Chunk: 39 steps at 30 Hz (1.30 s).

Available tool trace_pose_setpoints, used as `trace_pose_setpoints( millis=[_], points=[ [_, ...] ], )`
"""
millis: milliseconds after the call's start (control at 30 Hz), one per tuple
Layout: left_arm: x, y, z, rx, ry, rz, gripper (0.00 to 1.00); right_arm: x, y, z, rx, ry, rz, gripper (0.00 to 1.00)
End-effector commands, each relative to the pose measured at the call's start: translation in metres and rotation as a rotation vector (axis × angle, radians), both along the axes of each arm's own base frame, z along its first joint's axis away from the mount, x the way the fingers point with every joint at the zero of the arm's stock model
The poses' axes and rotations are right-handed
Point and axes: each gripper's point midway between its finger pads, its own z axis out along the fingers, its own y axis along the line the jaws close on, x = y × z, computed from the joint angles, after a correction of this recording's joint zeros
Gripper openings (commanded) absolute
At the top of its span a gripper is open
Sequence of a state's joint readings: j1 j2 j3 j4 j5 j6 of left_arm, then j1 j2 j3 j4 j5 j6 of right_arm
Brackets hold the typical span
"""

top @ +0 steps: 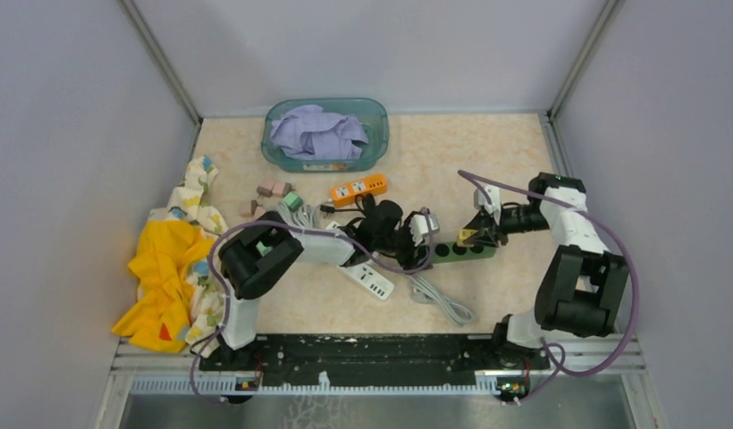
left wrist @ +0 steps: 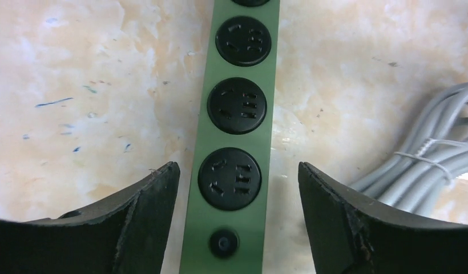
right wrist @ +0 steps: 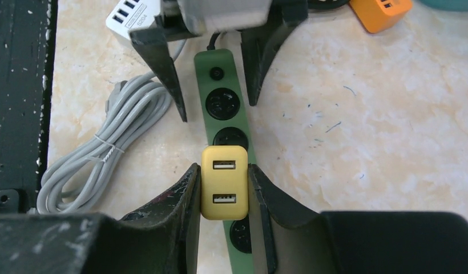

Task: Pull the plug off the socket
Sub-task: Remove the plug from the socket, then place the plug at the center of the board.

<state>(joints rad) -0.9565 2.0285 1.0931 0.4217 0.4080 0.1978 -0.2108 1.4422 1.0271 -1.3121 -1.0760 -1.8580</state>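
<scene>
A green power strip with black round sockets lies on the table right of centre. A yellow two-port USB plug sits over one of its sockets. My right gripper is shut on the plug, one finger pressed to each side. Whether the plug's pins are still in the socket is hidden. My left gripper is open and straddles the strip's button end, with both fingers clear of it. From the right wrist, the left gripper's fingers show on either side of the strip.
A bundled grey cable lies just in front of the strip, beside a white USB strip. An orange strip, black cables and small blocks lie behind. A teal bin holds lilac cloth; yellow cloth lies far left.
</scene>
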Motion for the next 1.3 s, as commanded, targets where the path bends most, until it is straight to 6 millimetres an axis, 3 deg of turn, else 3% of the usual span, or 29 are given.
trace_pose_setpoints(
  millis=[0,167,367,433,467,533,633,733,967,1267],
  points=[
    [0.001,0.006,0.055,-0.12,-0.048,0.042,0.83,0.004,0.006,0.038,0.107,0.024,-0.034,0.0],
    [-0.02,0.027,0.089,-0.214,-0.052,0.037,0.84,0.005,0.013,0.067,0.194,0.121,-0.112,0.0],
    [-0.039,0.062,0.143,-0.399,-0.023,0.13,0.88,0.003,0.026,0.105,0.384,0.33,-0.238,0.0],
    [-0.043,0.076,0.158,-0.464,0.023,0.193,0.99,0.007,0.027,0.103,0.425,0.413,-0.292,0.0],
    [-0.046,0.082,0.164,-0.508,0.058,0.216,1.0,0.006,0.029,0.1,0.453,0.506,-0.337,0.0],
    [-0.049,0.095,0.175,-0.597,0.122,0.281,1.0,0.015,0.028,0.093,0.488,0.503,-0.372,0.0],
    [-0.048,0.111,0.175,-0.671,0.244,0.385,1.0,0.003,0.034,0.087,0.539,0.549,-0.375,0.0],
    [-0.053,0.111,0.179,-0.679,0.307,0.388,1.0,-0.004,0.037,0.089,0.569,0.584,-0.348,0.01],
    [-0.055,0.082,0.18,-0.534,0.409,0.346,1.0,0.003,0.035,0.078,0.571,0.668,-0.386,0.0],
    [-0.031,0.058,0.156,-0.124,0.089,0.635,1.0,0.009,0.034,0.067,0.56,0.703,-0.431,0.0]
  ],
)
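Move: The yellow plug is in the right hand's fingers, already clear of the green socket strip, whose middle lies some 10 cm below that hand, 2 cm back and 2 cm left. From the left hand the yellow plug is about 10 cm to the right, 2 cm ahead and 9 cm up; the strip's middle is 8 cm right, level ahead, 1 cm lower. The grey cable lies 10 cm back and 5 cm right, the white socket strip 5 cm back and 12 cm left, both 2 cm lower. The left hand, already loose from the green strip's end, opens fully and climbs some 20 cm, backing off 5 cm and swinging left about 11 cm before coming back right some 7 cm, its fingers tipping up from their downward slant and swinging forward, open and empty. The right hand keeps its pinch on the yellow plug, lifts it about 6 cm and shifts a little left, rolling while its fingers come up nearly level, still pointing left, so the plug is held out over the strip, and then holds there. ##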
